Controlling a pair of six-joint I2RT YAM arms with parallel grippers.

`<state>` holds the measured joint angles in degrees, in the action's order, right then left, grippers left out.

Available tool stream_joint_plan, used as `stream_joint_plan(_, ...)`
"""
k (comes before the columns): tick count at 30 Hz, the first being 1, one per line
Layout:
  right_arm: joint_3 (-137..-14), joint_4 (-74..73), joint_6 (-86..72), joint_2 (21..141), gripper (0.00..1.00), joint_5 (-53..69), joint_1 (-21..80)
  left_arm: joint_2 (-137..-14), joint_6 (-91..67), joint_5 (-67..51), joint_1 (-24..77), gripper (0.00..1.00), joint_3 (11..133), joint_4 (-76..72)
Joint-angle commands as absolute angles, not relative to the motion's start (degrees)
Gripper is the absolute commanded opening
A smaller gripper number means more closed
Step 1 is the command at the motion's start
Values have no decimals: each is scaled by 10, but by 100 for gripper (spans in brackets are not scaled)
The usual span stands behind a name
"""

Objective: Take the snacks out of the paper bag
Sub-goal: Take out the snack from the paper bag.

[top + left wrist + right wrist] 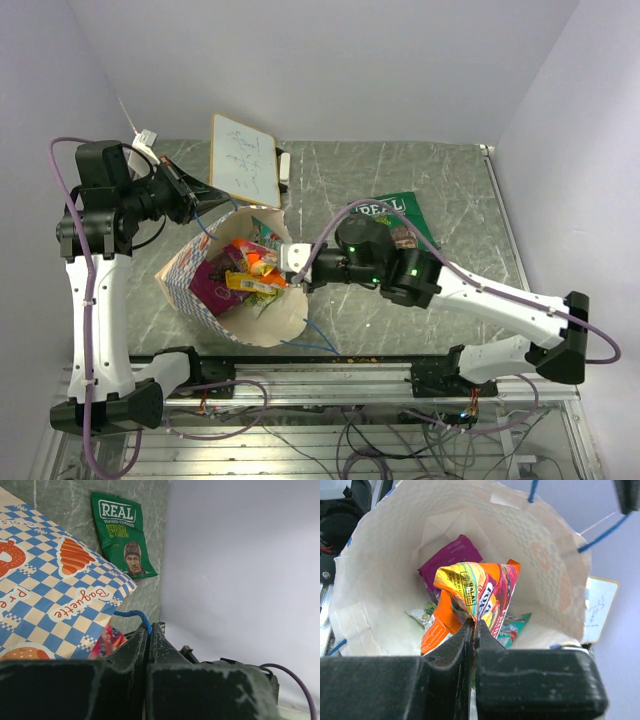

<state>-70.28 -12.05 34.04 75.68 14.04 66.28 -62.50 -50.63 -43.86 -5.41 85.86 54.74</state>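
Note:
The paper bag (200, 285) lies tilted on the table, its mouth facing my right arm, with several snacks inside. My left gripper (222, 198) is shut on the bag's blue cord handle (132, 614), which is pinched at the fingertips (149, 630), holding the rim up. My right gripper (293, 272) is at the bag's mouth, shut on a crumpled yellow-orange packet (475, 592). Behind that packet lie a magenta-purple packet (451, 557) and a teal one (514, 627). A green packet (395, 213) lies flat on the table outside the bag, partly under my right arm.
A white board with scribbles (245, 160) leans at the back, just behind the bag. The back wall is close behind the board. A metal rail (330, 375) runs along the near table edge.

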Motion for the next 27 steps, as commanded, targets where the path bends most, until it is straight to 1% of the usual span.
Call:
stream_joint_plan(1, -722, -135, 307, 703, 0, 109, 661, -613, -508, -436, -53, 7, 861, 541)
stream_joint_plan(6, -731, -153, 276, 663, 0, 87, 662, -610, -504, -434, -53, 7, 858, 544)
stream_joint_plan(15, -820, -250, 255, 621, 0, 36, 662, -610, -489, -423, -54, 7, 851, 547)
stream_joint_plan(21, -874, -305, 264, 609, 0, -50, 661, -601, -478, -410, -53, 7, 845, 557)
stream_joint_plan(27, -870, -297, 256, 622, 0, -189, 659, -588, -482, -408, -53, 7, 826, 555)
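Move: The orange snack bag is already in the right fingers, over the right side of the paper bag's mouth. The green packet on the pile, where earlier snacks went, lies about 24 cm right, 15 cm ahead and 27 cm below. The mouth's middle is roughly 7 cm left, level fore and aft and 8 cm down; inside, the yellow packet is some 9 cm left, 1 cm ahead, 20 cm down. From the left hand the green packet is about 30 cm right, 5 cm ahead, 36 cm below. The orange snack bag, still pinched in the shut right fingers, is carried up about 15 cm and some 12 cm to the right, away from the paper bag's mouth and towards the side where the green packet lies. The hand turns clockwise some 20 degrees and its fingertips tilt up a little, while the left gripper keeps hold of the blue handle. ##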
